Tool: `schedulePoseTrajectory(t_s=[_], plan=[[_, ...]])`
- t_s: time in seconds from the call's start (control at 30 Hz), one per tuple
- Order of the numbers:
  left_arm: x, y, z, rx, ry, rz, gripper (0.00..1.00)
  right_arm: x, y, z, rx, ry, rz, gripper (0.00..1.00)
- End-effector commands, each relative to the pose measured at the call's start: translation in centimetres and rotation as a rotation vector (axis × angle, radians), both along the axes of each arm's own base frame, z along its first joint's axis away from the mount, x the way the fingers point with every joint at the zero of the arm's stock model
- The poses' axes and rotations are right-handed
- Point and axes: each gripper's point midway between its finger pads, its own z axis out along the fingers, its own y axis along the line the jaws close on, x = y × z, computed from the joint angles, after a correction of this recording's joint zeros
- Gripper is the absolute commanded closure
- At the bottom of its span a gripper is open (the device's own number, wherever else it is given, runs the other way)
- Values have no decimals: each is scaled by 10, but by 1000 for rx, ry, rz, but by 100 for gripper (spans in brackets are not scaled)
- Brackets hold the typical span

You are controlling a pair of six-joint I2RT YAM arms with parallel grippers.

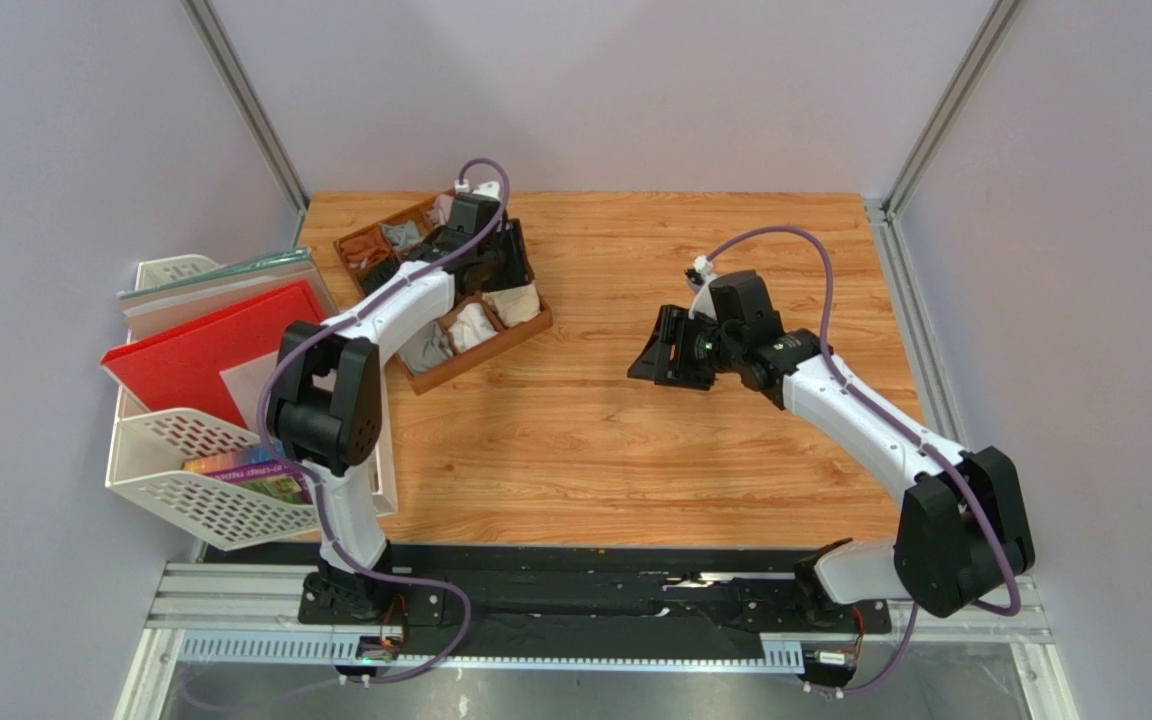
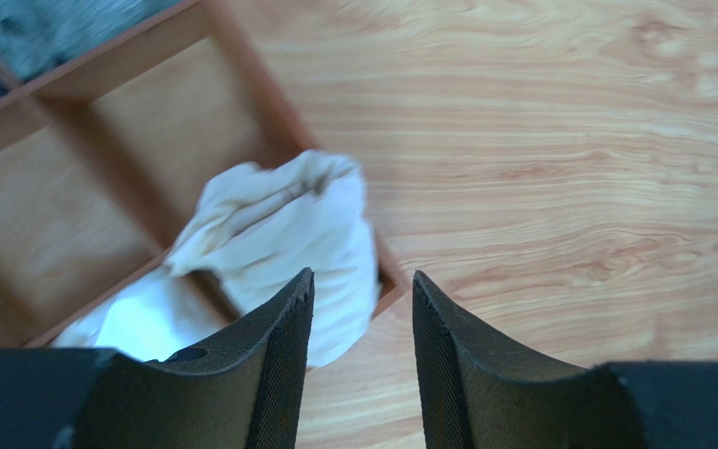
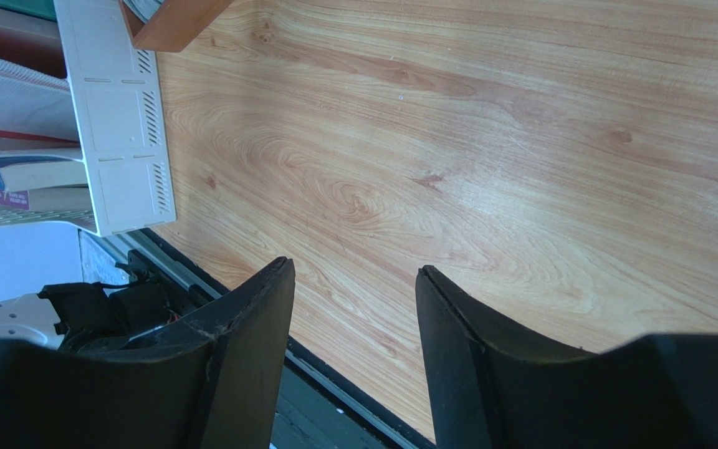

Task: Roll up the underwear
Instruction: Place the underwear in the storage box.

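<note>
A pale cream-white underwear (image 2: 288, 229) lies crumpled in the corner compartment of the wooden tray (image 2: 147, 94). More white cloth (image 2: 138, 323) shows in the adjoining compartment; whether it is the same piece I cannot tell. My left gripper (image 2: 363, 290) hovers just above and beside the underwear, open, with nothing between its fingers. In the top view the underwear (image 1: 519, 305) sits at the tray's right corner under my left gripper (image 1: 495, 267). My right gripper (image 1: 672, 348) hangs open over bare table at mid-right, and nothing shows between the jaws of the right gripper (image 3: 353, 271) in its own view.
The tray (image 1: 465, 363) also holds small grey and brown rolled garments (image 1: 402, 236). A white wire file rack (image 1: 184, 465) with a red folder (image 1: 199, 353) and books stands off the table's left edge. The arms' black base rail (image 1: 597, 600) runs along the near edge.
</note>
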Motion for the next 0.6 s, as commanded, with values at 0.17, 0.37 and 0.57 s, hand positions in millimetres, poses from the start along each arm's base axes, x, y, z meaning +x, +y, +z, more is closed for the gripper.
schedulePoseTrajectory(t_s=[0.17, 0.37, 0.57], plan=[[33, -15, -22, 60, 13, -48, 53, -2, -5, 3, -7, -28, -8, 45], [26, 11, -51, 132, 73, 81, 55, -7, -9, 2, -16, -26, -11, 45], [17, 18, -65, 147, 113, 116, 55, -9, -11, 0, -20, -21, -19, 45]])
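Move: From the left hand, the rolled underwear in the storage box's near-right cell lies about 9 cm below, some 3 cm ahead and 2 cm left. The empty cell is about 9 cm ahead and 5 cm left of the hand; the white roll already stowed is roughly 8 cm left and 1 cm back. From the right hand, the same underwear is some 20 cm ahead, 19 cm left and 10 cm below. Swinging about 3 cm forward and 2 cm to the right above the rolled underwear, the left hand then sinks about 5 cm towards its far end while easing back left. The fingers stay half open, pointing obliquely forward and down, with only a slight roll of the wrist; whether a fingertip touches the cloth can't be seen. ##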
